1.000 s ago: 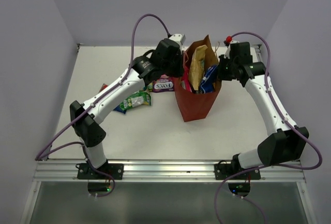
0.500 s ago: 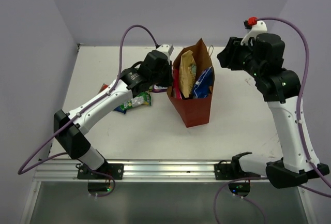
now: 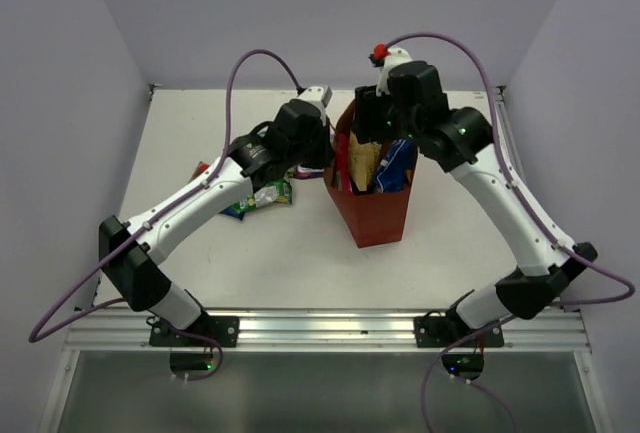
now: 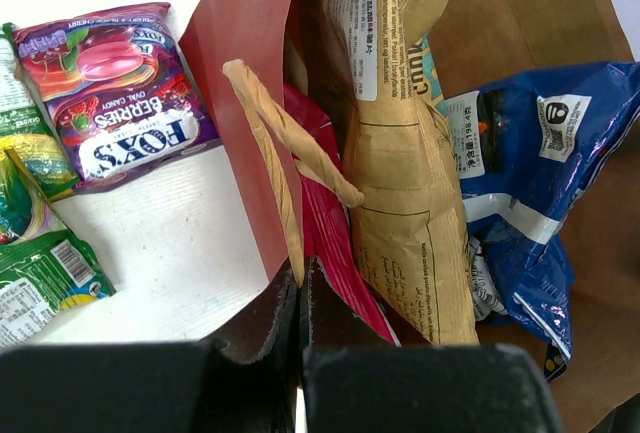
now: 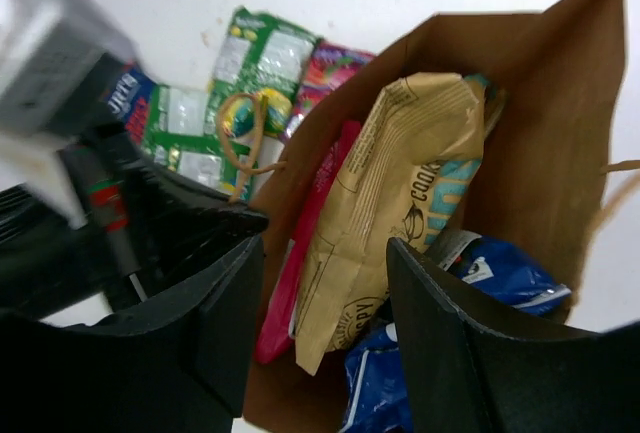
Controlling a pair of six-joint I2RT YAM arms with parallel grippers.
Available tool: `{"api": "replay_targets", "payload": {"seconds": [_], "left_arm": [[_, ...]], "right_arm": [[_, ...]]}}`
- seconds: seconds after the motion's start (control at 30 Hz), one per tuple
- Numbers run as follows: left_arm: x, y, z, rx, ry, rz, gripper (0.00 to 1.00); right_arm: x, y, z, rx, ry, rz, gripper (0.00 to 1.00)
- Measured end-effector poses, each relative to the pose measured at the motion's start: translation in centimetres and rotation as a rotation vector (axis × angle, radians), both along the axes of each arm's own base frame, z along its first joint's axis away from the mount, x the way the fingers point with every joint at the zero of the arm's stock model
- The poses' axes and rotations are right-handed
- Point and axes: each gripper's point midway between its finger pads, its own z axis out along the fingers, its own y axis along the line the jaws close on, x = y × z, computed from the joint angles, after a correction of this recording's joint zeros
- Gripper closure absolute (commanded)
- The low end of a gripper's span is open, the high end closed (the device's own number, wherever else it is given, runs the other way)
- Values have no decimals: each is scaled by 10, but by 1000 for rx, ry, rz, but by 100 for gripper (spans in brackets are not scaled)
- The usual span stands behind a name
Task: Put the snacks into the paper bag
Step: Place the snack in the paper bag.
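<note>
The red-brown paper bag (image 3: 375,215) stands upright mid-table with its mouth open. My left gripper (image 3: 325,158) (image 4: 300,278) is shut on the bag's left rim (image 4: 245,103), by the twine handle (image 4: 285,143). Inside the bag stand a tan packet (image 4: 400,203) (image 5: 400,183), a pink packet (image 4: 335,223) (image 5: 300,263) and a blue-and-white packet (image 4: 530,153) (image 5: 500,273). My right gripper (image 3: 368,128) (image 5: 325,248) hangs open over the mouth, above the tan packet, holding nothing. A purple candy packet (image 4: 110,83) (image 5: 325,68) and green packets (image 3: 262,195) (image 4: 40,263) lie on the table left of the bag.
A dark blue-and-red packet (image 5: 130,98) lies by the green ones, partly under my left arm. Walls close the table on the left, back and right. A metal rail (image 3: 320,328) runs along the near edge.
My right arm swung from the bag's right side, up and over to its mouth, and its jaws opened. The left gripper kept its grip on the rim, and the bag shifted slightly.
</note>
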Motion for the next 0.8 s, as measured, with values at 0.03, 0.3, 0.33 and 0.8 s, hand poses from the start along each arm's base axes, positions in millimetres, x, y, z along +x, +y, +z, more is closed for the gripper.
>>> {"api": "replay_targets", "payload": {"seconds": [0.03,0.3,0.33,0.8], "left_arm": [[0,0,0,0,-1,1,100],[0,2,1,-3,-12,10,100],[1,3,1,-3,-13,11,100],[-2,9,-2,6,-19,26,100]], "right_arm": [[5,4,-14,-23,32,-9,44],[13,11,-74,-126,173,-76,45],[13,12,-75,-126,179,-78,46],[21,17,-114,-178,257,-109,82]]}}
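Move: The right hand hangs open over the paper bag, with the tan pack's middle about 17 cm below and 1 cm ahead. Beside that pack and about level with it ahead and in height, the pink pack stands roughly 5 cm to its left and the blue pack some 7 cm to its right. From the left hand, already shut on the bag's left rim, the tan pack lies about 8 cm right, 2 cm ahead and 6 cm lower. Down into the bag's mouth goes the right hand, some 11 cm and quickly at first, drifting a little forward and left while its fingers tip about 15 degrees steeper. From halfway on they close from just over half open to about a quarter, coming together on the tan pack's creased middle. The left hand keeps its pinch on the rim. ##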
